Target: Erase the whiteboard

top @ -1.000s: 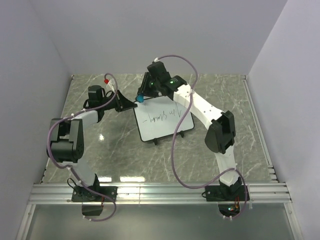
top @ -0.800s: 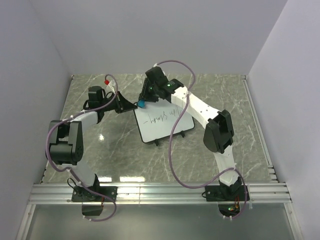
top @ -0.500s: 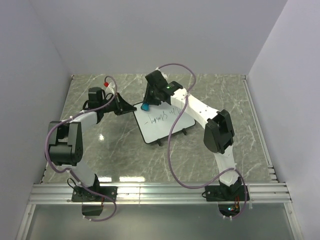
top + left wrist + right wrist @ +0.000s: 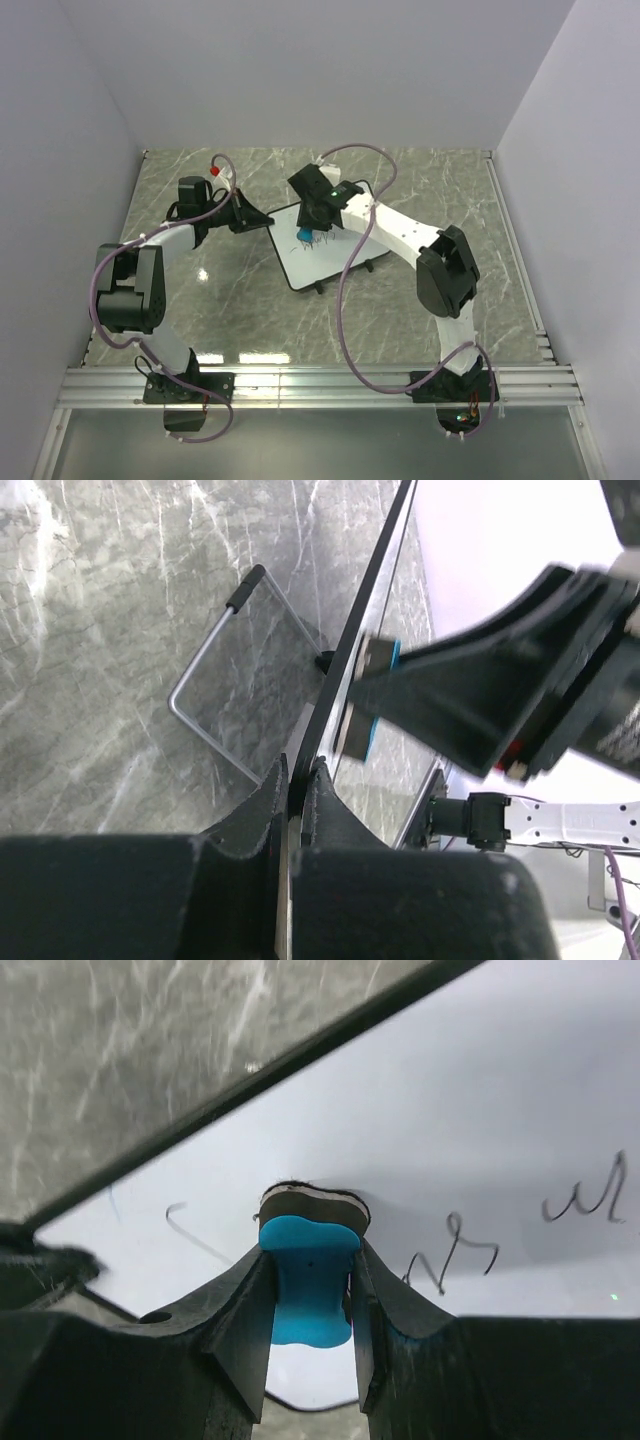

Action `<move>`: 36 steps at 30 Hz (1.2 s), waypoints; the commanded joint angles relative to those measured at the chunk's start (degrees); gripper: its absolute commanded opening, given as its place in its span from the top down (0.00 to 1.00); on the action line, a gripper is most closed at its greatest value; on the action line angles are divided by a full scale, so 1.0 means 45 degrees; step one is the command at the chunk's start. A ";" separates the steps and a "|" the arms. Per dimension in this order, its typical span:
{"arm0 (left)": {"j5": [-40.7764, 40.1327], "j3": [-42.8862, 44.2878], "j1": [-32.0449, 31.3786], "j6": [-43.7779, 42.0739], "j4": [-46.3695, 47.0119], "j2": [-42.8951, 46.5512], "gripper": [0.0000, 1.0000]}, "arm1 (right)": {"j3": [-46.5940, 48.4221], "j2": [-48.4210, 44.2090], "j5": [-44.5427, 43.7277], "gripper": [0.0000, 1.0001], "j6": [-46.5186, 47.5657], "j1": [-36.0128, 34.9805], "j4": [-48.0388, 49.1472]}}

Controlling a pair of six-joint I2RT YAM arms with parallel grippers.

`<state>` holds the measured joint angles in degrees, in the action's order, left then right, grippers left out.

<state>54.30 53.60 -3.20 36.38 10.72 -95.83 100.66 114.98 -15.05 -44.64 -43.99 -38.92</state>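
The whiteboard (image 4: 318, 264) stands tilted at mid-table on black feet, with dark handwriting (image 4: 452, 1252) on its face. My left gripper (image 4: 262, 222) is shut on the black frame at its left edge; the left wrist view shows both fingertips (image 4: 298, 772) pinching that frame (image 4: 372, 590) edge-on. My right gripper (image 4: 306, 230) is shut on a small blue eraser (image 4: 308, 1285). The eraser's felt pad (image 4: 313, 1203) presses on the whiteboard (image 4: 480, 1100), just left of the writing. The eraser (image 4: 304, 237) sits over the board's upper left part.
The board's wire stand (image 4: 235, 675) rests on the grey marble table (image 4: 220, 290) behind it. An aluminium rail (image 4: 320, 382) runs along the near edge, and walls close in on three sides. Purple cables (image 4: 345, 300) loop over the right arm.
My right gripper has carried the eraser from the board's far left corner down onto its face. The left gripper has kept its hold on the frame.
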 commanded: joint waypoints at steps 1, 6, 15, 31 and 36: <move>-0.0388 0.0373 -0.0284 -0.0232 -0.0683 0.0065 1.00 | -0.0262 0.0542 -0.0114 1.00 0.0135 -0.0635 -0.0746; -0.0505 0.0373 -0.0499 -0.0370 -0.0859 0.0065 1.00 | 0.2801 0.1673 -0.0054 1.00 0.0252 -0.0655 -0.1447; -0.0700 0.0412 -0.0617 -0.0740 -0.1445 0.0378 1.00 | 0.5815 0.3336 0.0531 1.00 0.0057 -0.0030 -0.1802; -0.0895 0.1017 -0.0617 -0.1073 -0.1894 0.0222 1.00 | -0.3479 -0.0900 0.2679 1.00 -0.0118 -0.0206 0.1205; -0.0954 0.1018 -0.0617 -0.1151 -0.1933 0.0203 1.00 | -0.4830 -0.1547 0.2953 1.00 -0.0255 -0.0381 0.1617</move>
<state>52.64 56.34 -4.58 31.90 4.25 -95.46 81.62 106.94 -2.24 -45.34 -45.21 -31.70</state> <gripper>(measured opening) 0.043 0.388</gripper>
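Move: My right hand, eraser in its grip, is over the whiteboard's left half. The lower left corner is about 13 cm back, 3 left and 9 below; the leftover writing lies roughly 3 cm back, 4 right and 3 below, and a small leftover stroke 3 cm left and 3 back, slightly below. For my left hand, which pinches the top left corner, that lower corner is some 15 cm back, 5 right and 10 below. I keep the eraser gripped against the board and sweep it left about 5 cm, edging back and then forward and up the slope towards the corner my left hand holds. Then I reverse and draw it back down the slope and to the right, about 9 cm back and 5 right, towards the lower edge, my wrist tilting some 10 degrees. My left hand keeps pinching the corner, almost still. ##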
